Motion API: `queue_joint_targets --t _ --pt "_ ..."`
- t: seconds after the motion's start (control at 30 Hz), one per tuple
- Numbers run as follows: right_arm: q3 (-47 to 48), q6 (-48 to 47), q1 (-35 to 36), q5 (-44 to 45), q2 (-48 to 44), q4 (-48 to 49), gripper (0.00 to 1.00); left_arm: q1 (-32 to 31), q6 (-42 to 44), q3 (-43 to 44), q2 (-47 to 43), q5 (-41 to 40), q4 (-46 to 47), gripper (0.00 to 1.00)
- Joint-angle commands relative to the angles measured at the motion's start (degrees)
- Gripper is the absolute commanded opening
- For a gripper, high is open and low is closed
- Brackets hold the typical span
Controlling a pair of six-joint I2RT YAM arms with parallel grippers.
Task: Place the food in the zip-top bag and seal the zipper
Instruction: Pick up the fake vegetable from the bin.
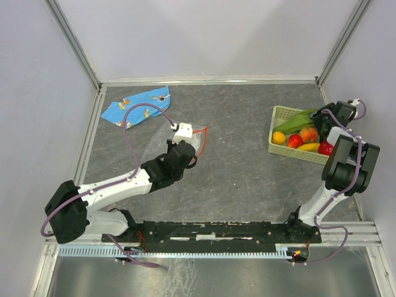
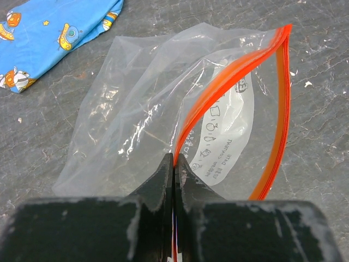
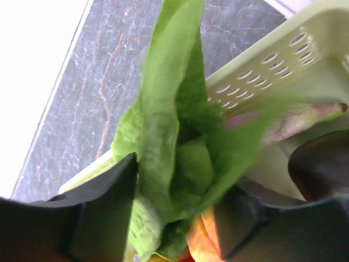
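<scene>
The clear zip-top bag (image 2: pixel 142 98) lies on the dark table with its mouth gaping. Its red-orange zipper (image 2: pixel 218 82) curves in an open loop. My left gripper (image 2: pixel 175 161) is shut on the near lip of that zipper; from above it sits at the bag (image 1: pixel 185 135). The food lies in a pale green basket (image 1: pixel 281 111) at the right: a long green leaf (image 1: pixel 297 119), an orange (image 1: pixel 279 137), a peach (image 1: pixel 308 133), a red fruit (image 1: pixel 295 141) and a banana (image 1: pixel 309 147). My right gripper (image 3: pixel 177 185) is down in the basket, jaws apart with the leaf (image 3: pixel 163 109) between them.
A blue cloth with orange prints (image 1: pixel 139 105) lies at the back left, just beyond the bag. The basket wall (image 3: pixel 262 71) rises close behind the right fingers. Metal frame rails border the table on both sides and at the back.
</scene>
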Motion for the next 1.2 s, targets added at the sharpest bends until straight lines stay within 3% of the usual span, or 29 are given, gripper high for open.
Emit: queue_joint_targets --t 0.0,0.2,0.43,0.9,1.17 --pt "-1.9 0.3 -0.5 -3.9 -2.6 6.5 0.53 0.3 0.7 0.3 0.1 -0.3 2.5 0.03" --pt "-4.6 -0.8 -0.5 -4.3 -7.5 7.7 0.24 0.7 -0.7 0.3 -0.7 0.8 2.1 0.03" --pt "-9.6 0.3 -0.3 -5.9 -15.0 11.4 0.09 1.7 -3.0 0.6 -1.7 3.4 2.1 0.03" --pt "-20.3 2.5 2.9 -5.7 -29.4 21.5 0.02 3.3 -6.2 4.3 -0.7 7.5 0.2 0.03" --pt "-23.2 3.6 10.1 -4.5 -38.2 24.0 0.02 4.6 -8.7 6.6 0.1 11.4 -1.2 0.03"
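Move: The right hand is already down among the leaves of the green fake vegetable, with its fingers open on either side. The vegetable's middle lies about 4 cm to the left, level fore and aft, some 2 cm lower. Around it in the bin, all some 4 cm lower than the hand, are the peach, 6 cm back and 3 left; the dark fruit, 6 back and 5 right; and the orange, 7 back and 15 left. From the left hand the vegetable is roughly 50 cm right, 13 ahead and 8 below. Nearly in place at first, the right hand closes its fingers and pinches the leafy vegetable, then lifts it about 15 cm out of the bin while drawing some 10 cm left and a little back, the fingertips tilting up nearly 30 degrees. The left hand keeps its pinch on the bag's orange zipper, easing slightly right and rolling a little. ##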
